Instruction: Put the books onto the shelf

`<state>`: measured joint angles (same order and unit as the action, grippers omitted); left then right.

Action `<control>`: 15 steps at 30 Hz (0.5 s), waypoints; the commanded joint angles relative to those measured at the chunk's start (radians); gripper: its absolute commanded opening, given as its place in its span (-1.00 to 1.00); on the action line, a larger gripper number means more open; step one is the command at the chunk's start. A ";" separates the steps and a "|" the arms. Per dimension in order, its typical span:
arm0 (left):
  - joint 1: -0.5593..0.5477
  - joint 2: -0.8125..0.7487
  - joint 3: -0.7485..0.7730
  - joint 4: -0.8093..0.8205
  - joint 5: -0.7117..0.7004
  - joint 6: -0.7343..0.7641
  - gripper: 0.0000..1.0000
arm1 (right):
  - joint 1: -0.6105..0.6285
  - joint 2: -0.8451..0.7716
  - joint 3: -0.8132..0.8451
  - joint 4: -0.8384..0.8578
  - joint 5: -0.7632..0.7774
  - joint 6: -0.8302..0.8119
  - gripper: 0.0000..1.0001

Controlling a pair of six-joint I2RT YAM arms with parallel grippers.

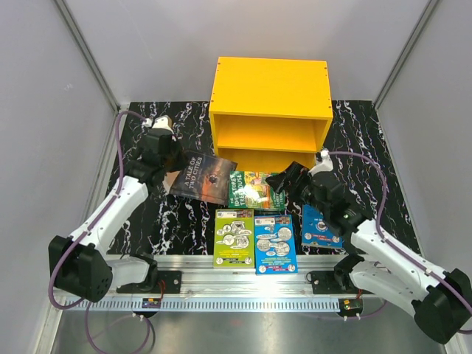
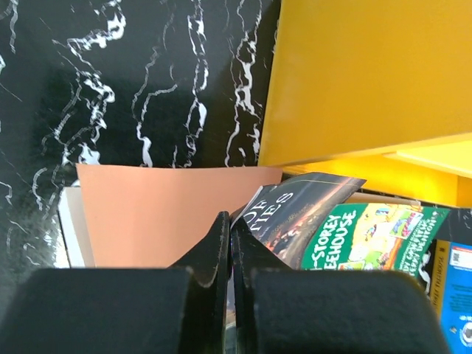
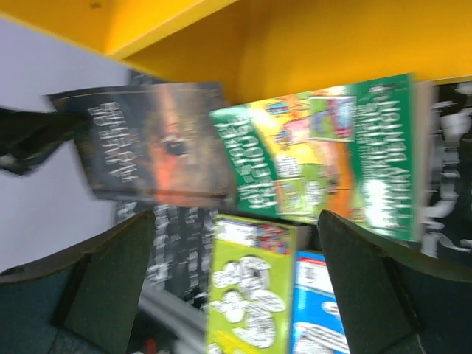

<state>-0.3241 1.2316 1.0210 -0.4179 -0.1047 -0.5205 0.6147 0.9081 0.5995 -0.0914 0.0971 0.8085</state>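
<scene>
The yellow shelf [image 1: 269,110] stands at the back of the table. My left gripper [image 1: 171,158] is shut on the front cover of the dark "A Tale of Two Cities" book [image 1: 203,177]. In the left wrist view the gripper [image 2: 230,228] pinches that cover [image 2: 306,206], which is lifted off a brown inner page [image 2: 169,214]. A green treehouse book [image 1: 254,190] lies in front of the shelf. A lime-green book [image 1: 234,237] and a blue book [image 1: 274,243] lie nearer me. Another blue book [image 1: 319,227] is partly under my right arm. My right gripper [image 1: 287,181] hovers open over the green book with nothing between its fingers.
The mat is black marble-patterned [image 1: 169,221]. A metal rail [image 1: 236,265] runs along the near edge, and grey walls enclose the left and right sides. The right wrist view is blurred; it shows the shelf [image 3: 295,37], the dark book [image 3: 155,140] and the lime-green book [image 3: 247,287].
</scene>
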 commanded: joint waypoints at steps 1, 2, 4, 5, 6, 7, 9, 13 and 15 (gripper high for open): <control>-0.006 -0.027 0.062 0.091 0.057 -0.049 -1.00 | 0.023 0.032 -0.052 0.220 -0.197 0.149 0.99; -0.006 -0.029 0.060 0.093 0.065 -0.053 -1.00 | 0.034 0.087 -0.081 0.290 -0.232 0.191 0.99; -0.009 -0.032 0.059 0.091 0.074 -0.068 -1.00 | 0.071 0.158 -0.096 0.463 -0.280 0.280 0.99; -0.010 -0.032 0.057 0.090 0.079 -0.079 -1.00 | 0.109 0.234 -0.090 0.508 -0.283 0.302 0.99; -0.009 -0.037 0.054 0.090 0.080 -0.087 -1.00 | 0.124 0.273 -0.083 0.553 -0.296 0.323 1.00; -0.013 -0.038 0.050 0.090 0.082 -0.093 -1.00 | 0.138 0.357 -0.078 0.647 -0.306 0.374 0.99; -0.016 -0.046 0.044 0.091 0.091 -0.113 -1.00 | 0.174 0.443 -0.052 0.741 -0.336 0.421 0.99; -0.030 -0.057 0.031 0.087 0.096 -0.131 -1.00 | 0.244 0.629 0.031 0.880 -0.341 0.535 1.00; -0.038 -0.064 0.024 0.085 0.094 -0.139 -1.00 | 0.285 0.705 0.077 0.897 -0.318 0.554 1.00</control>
<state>-0.3458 1.2198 1.0206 -0.4271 -0.0582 -0.6048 0.8486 1.5539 0.5907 0.6109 -0.2039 1.2583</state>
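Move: The left gripper is already shut on the raised left end of A Tale of Two Cities, the book's middle about 6 cm to its right, 3 cm back and 8 cm below. From the open right hand that book's middle lies some 22 cm left, 3 cm ahead and 8 cm lower. The Treehouse book lies about 7 cm left of the right hand, 2 cm ahead; the lime book 14 cm left, 12 cm back, both some 14 cm below it. Sweep the open right gripper about 17 cm left, over the Treehouse book, sinking some 6 cm and drawing slightly back, to the near right corner of A Tale of Two Cities. As it goes, roll its left side up, tip the fingers down and swing them counter-clockwise, about 20 degrees each. Keep the left pinch on the raised book, easing it roughly 2 cm to the right. ##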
